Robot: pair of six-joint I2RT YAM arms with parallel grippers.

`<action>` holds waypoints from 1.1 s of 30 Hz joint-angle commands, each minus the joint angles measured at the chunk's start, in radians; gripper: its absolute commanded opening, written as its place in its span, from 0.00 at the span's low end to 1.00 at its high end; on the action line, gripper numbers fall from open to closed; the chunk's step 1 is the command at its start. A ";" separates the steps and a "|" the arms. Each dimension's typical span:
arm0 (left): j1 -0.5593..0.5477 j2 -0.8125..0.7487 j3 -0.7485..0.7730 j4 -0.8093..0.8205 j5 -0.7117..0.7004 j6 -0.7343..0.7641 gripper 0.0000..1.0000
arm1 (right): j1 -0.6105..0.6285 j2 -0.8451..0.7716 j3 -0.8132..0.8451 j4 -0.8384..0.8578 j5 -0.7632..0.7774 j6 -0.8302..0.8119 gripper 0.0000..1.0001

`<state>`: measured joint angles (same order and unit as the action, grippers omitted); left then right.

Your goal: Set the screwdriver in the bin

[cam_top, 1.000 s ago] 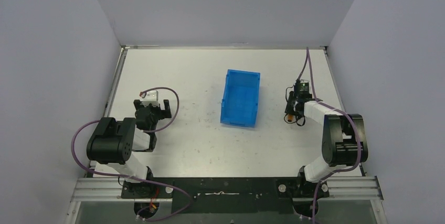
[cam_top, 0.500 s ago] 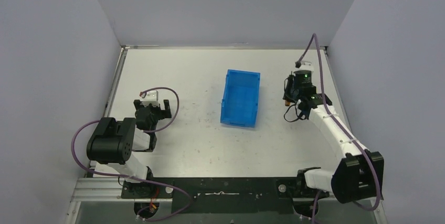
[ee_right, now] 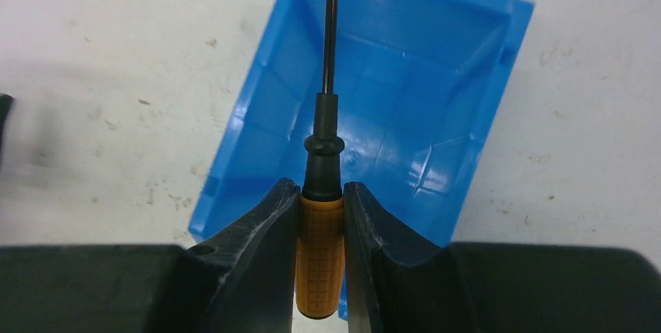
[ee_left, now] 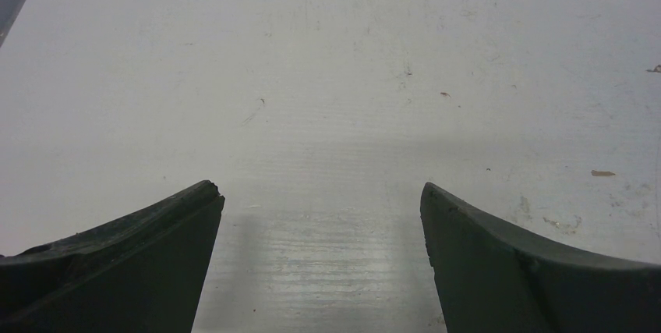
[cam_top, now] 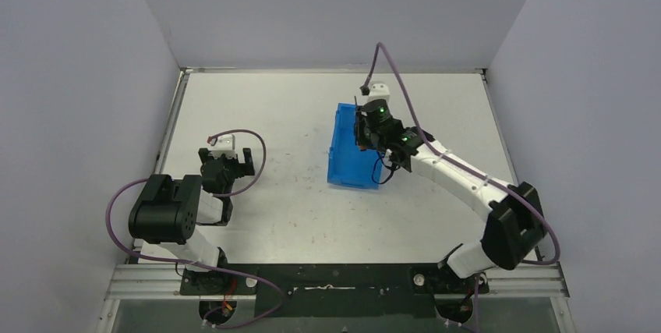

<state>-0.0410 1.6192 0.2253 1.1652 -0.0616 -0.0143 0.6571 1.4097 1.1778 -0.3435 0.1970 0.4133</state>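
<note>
My right gripper [ee_right: 321, 189] is shut on the orange handle of the screwdriver [ee_right: 319, 255]. The thin black shaft points away from the wrist, out over the blue bin [ee_right: 436, 76]. In the top view the right gripper [cam_top: 366, 126] hangs above the bin [cam_top: 347, 163], near its far right part. The bin stands on the table with nothing showing inside it. My left gripper [cam_top: 226, 157] rests low at the left of the table. Its fingers stand wide open over bare tabletop [ee_left: 321, 193].
The white table [cam_top: 257, 107] is closed in by grey walls on the left, back and right. A metal rail [cam_top: 327, 278] with both arm bases runs along the near edge. The right arm [cam_top: 460, 177] stretches diagonally from its base toward the bin.
The right gripper closed on the screwdriver at the right side of the table, lifted it, and swung left to hang over the bin. The left arm has not moved.
</note>
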 commanded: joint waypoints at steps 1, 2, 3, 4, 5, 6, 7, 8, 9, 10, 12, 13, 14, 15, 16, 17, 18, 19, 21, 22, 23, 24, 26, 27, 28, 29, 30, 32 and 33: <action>0.006 -0.005 0.019 0.068 0.012 -0.001 0.97 | 0.006 0.114 0.018 0.032 0.031 0.033 0.00; 0.006 -0.007 0.019 0.067 0.012 -0.001 0.97 | 0.007 0.136 0.013 0.039 0.032 0.036 0.00; 0.006 -0.007 0.019 0.067 0.011 -0.001 0.97 | 0.007 0.156 0.007 0.045 0.032 0.038 0.00; 0.006 -0.006 0.019 0.067 0.012 -0.001 0.97 | 0.007 0.178 0.000 0.056 0.028 0.039 0.00; 0.006 -0.006 0.019 0.066 0.012 -0.001 0.97 | 0.007 0.196 -0.007 0.061 0.022 0.039 0.00; 0.006 -0.007 0.019 0.067 0.012 0.000 0.97 | 0.006 0.221 -0.013 0.070 0.018 0.039 0.00; 0.006 -0.006 0.019 0.067 0.011 -0.001 0.97 | 0.006 0.244 -0.016 0.075 0.013 0.039 0.00; 0.006 -0.006 0.019 0.067 0.011 -0.001 0.97 | 0.004 0.277 -0.017 0.078 0.009 0.039 0.00; 0.006 -0.007 0.019 0.066 0.012 0.000 0.97 | 0.003 0.306 -0.013 0.077 0.005 0.039 0.00; 0.006 -0.006 0.019 0.067 0.012 0.000 0.97 | 0.003 0.331 -0.006 0.074 0.003 0.038 0.00; 0.006 -0.007 0.019 0.067 0.011 0.000 0.97 | 0.001 0.375 0.006 0.073 0.006 0.038 0.00; 0.006 -0.007 0.019 0.067 0.012 0.000 0.97 | 0.000 0.393 0.009 0.074 0.011 0.038 0.00; 0.006 -0.007 0.019 0.067 0.012 0.000 0.97 | -0.004 0.409 0.013 0.077 0.015 0.038 0.00; 0.006 -0.006 0.019 0.067 0.011 -0.001 0.97 | -0.006 0.422 0.014 0.082 0.017 0.041 0.01; 0.006 -0.006 0.019 0.067 0.011 -0.001 0.97 | -0.010 0.432 0.013 0.088 0.018 0.042 0.03; 0.006 -0.006 0.019 0.067 0.012 -0.001 0.97 | -0.012 0.441 0.013 0.095 0.019 0.045 0.05; 0.006 -0.006 0.019 0.067 0.012 -0.001 0.97 | -0.013 0.447 0.013 0.101 0.017 0.045 0.08; 0.006 -0.006 0.019 0.067 0.012 -0.001 0.97 | -0.014 0.450 0.014 0.105 0.017 0.045 0.10; 0.006 -0.006 0.019 0.067 0.011 -0.001 0.97 | -0.016 0.458 0.017 0.107 0.017 0.048 0.23; 0.006 -0.006 0.019 0.068 0.011 -0.001 0.97 | -0.017 0.460 0.017 0.107 0.019 0.048 0.34; 0.006 -0.006 0.019 0.068 0.011 0.000 0.97 | -0.016 0.461 0.019 0.105 0.019 0.048 0.42; 0.006 -0.007 0.019 0.068 0.012 0.000 0.97 | -0.016 0.459 0.022 0.099 0.021 0.048 0.47; 0.006 -0.005 0.019 0.068 0.011 0.000 0.97 | -0.017 0.449 0.031 0.090 0.021 0.048 0.52; 0.006 -0.006 0.019 0.067 0.012 -0.001 0.97 | -0.016 0.439 0.035 0.087 0.022 0.047 0.54; 0.006 -0.006 0.019 0.067 0.012 0.000 0.97 | -0.015 0.425 0.043 0.083 0.022 0.044 0.54; 0.006 -0.006 0.019 0.067 0.012 -0.001 0.97 | -0.015 0.410 0.049 0.077 0.025 0.043 0.55; 0.006 -0.006 0.019 0.067 0.011 -0.001 0.97 | -0.014 0.392 0.055 0.071 0.028 0.039 0.55; 0.006 -0.006 0.019 0.067 0.012 -0.001 0.97 | -0.013 0.352 0.069 0.059 0.037 0.033 0.55; 0.006 -0.006 0.019 0.067 0.012 0.000 0.97 | -0.014 0.331 0.075 0.054 0.040 0.030 0.55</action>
<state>-0.0410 1.6192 0.2253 1.1652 -0.0616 -0.0147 0.6476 1.8668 1.1893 -0.2939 0.1955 0.4541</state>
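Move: The right hand holds the screwdriver pinched by its orange handle, shaft pointing away from the base, high over the near half of the blue bin. The bin's middle is about 6 cm ahead of that hand, straight in line sideways and roughly 15 cm below. From the idle left hand, the bin lies some 43 cm to the right, about 4 cm farther out and near its own height. The right hand lets go of the screwdriver down inside the bin: still gripping the handle, it sinks about 18 cm almost straight down between the walls, tipping its fingers some 25 degrees further downward. Then it stays low as the fingers open to about half, and starts back up by a bare centimetre. ##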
